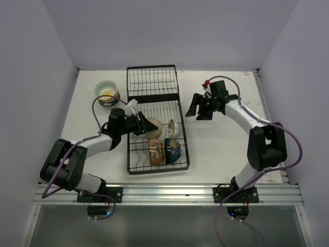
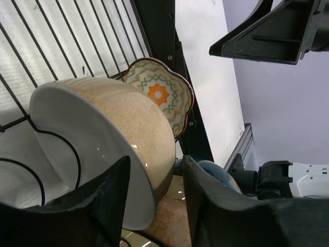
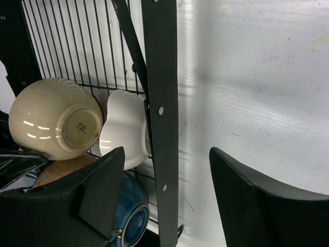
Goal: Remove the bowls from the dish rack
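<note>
The black wire dish rack (image 1: 153,68) lies in the middle of the table. Its near section holds a beige speckled bowl (image 1: 153,124), a scalloped patterned bowl (image 1: 170,127), an orange bowl (image 1: 156,150) and a blue bowl (image 1: 173,149). My left gripper (image 1: 139,123) straddles the beige bowl's (image 2: 128,118) rim, one finger inside, one outside. A small gap still shows at the outer finger (image 2: 205,195). The patterned bowl (image 2: 159,92) stands just right of the beige bowl. My right gripper (image 1: 198,108) hangs open over the table right of the rack, with the rack's side bar (image 3: 162,77) between its fingers in its own view.
A yellow-and-white bowl (image 1: 107,91) sits on the table left of the rack's far section. The right wrist view shows the beige bowl's underside (image 3: 51,118), a white bowl (image 3: 126,128) and the blue bowl (image 3: 128,211). White walls enclose the table.
</note>
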You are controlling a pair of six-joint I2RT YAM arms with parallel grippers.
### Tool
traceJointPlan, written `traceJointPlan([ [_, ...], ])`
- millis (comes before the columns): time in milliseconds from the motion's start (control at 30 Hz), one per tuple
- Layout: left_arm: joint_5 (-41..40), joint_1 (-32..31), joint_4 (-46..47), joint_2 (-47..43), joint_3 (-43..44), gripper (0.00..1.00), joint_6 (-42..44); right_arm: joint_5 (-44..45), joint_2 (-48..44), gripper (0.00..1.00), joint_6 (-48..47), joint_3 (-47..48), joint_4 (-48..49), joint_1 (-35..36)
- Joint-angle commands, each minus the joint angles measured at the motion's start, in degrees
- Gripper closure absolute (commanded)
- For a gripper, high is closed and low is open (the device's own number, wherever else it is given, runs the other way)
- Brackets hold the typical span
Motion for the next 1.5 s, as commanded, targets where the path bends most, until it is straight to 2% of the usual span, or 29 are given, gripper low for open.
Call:
traceJointPlan([
  [0, 0.83, -0.58, 10.22, 1.60, -0.94, 0.53, -4.03, 1.21, 0.23, 0.29, -0.05, 2.53, -1.74, -0.15],
  [67, 0.13, -0.93, 12.06, 2.13, -1.47, 0.63, -5.43, 1.21, 0.32, 0.30, -0.14, 2.62, -2.09, -0.15],
  [167, -0.22, -1.63, 13.47, 2.31, -2.26, 0.70, -6.32, 1.12, 0.50, 0.30, -0.22, 2.79, -1.92, -0.07],
  [267, -0.58, -1.63, 14.70, 1.96, -3.23, 0.81, -7.64, 0.86, 0.93, 0.30, 0.04, 2.71, -1.65, -0.07],
  [367, -1.36, -1.63, 16.19, 1.52, -4.36, 0.96, -9.74, 0.50, 0.93, 0.30, 0.13, 2.71, -1.56, -0.15],
  [433, -1.89, -1.72, 19.25, 1.43, -5.33, 1.00, -12.63, 0.59, 0.93, 0.30, 0.13, 2.53, -1.48, -0.15],
  [600, -3.56, -1.72, 27.79, 2.75, -9.64, 1.00, -19.23, 0.50, 0.93, 0.30, -0.22, 2.53, -1.74, -0.15],
  [733, -4.44, -1.72, 38.49, 5.12, -12.10, 1.00, -25.20, 0.50, 1.11, 0.30, -0.49, 2.62, -1.92, -0.15],
  [1100, -7.60, -1.63, 52.75, 7.32, -13.34, 1.00, -30.31, 0.59, 1.64, 0.30, -1.19, 2.88, -2.27, -0.15],
  [1467, -7.96, -1.72, 74.45, 19.00, -12.72, 1.00, -38.57, 1.30, 2.52, 0.30, -2.86, 4.02, -3.50, -0.07],
])
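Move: The left hand's open fingers straddle the near-left upper rim of the beige bowl, its middle about 2 cm ahead, 3 cm to the right and 4 cm below. The white flowered bowl is some 12 cm right and 2 cm ahead, 5 cm lower; at the same depth, the tan bowl is 8 cm back and 4 cm right, the blue one 8 cm back and 12 cm right. From the right hand, the beige bowl lies about 17 cm left, 5 cm back and 5 cm below. The left hand slides about 1 cm to the right as its fingers close from half open and pinch the beige bowl's near upper rim, one on the inside and one on the outside. Keeping that grip, it lifts only some 1.5 cm and edges forward at the end, while the wrist tips by roughly 30 degrees so that the fingers come up from slanting down to nearly level, swinging a little counter-clockwise as well. ##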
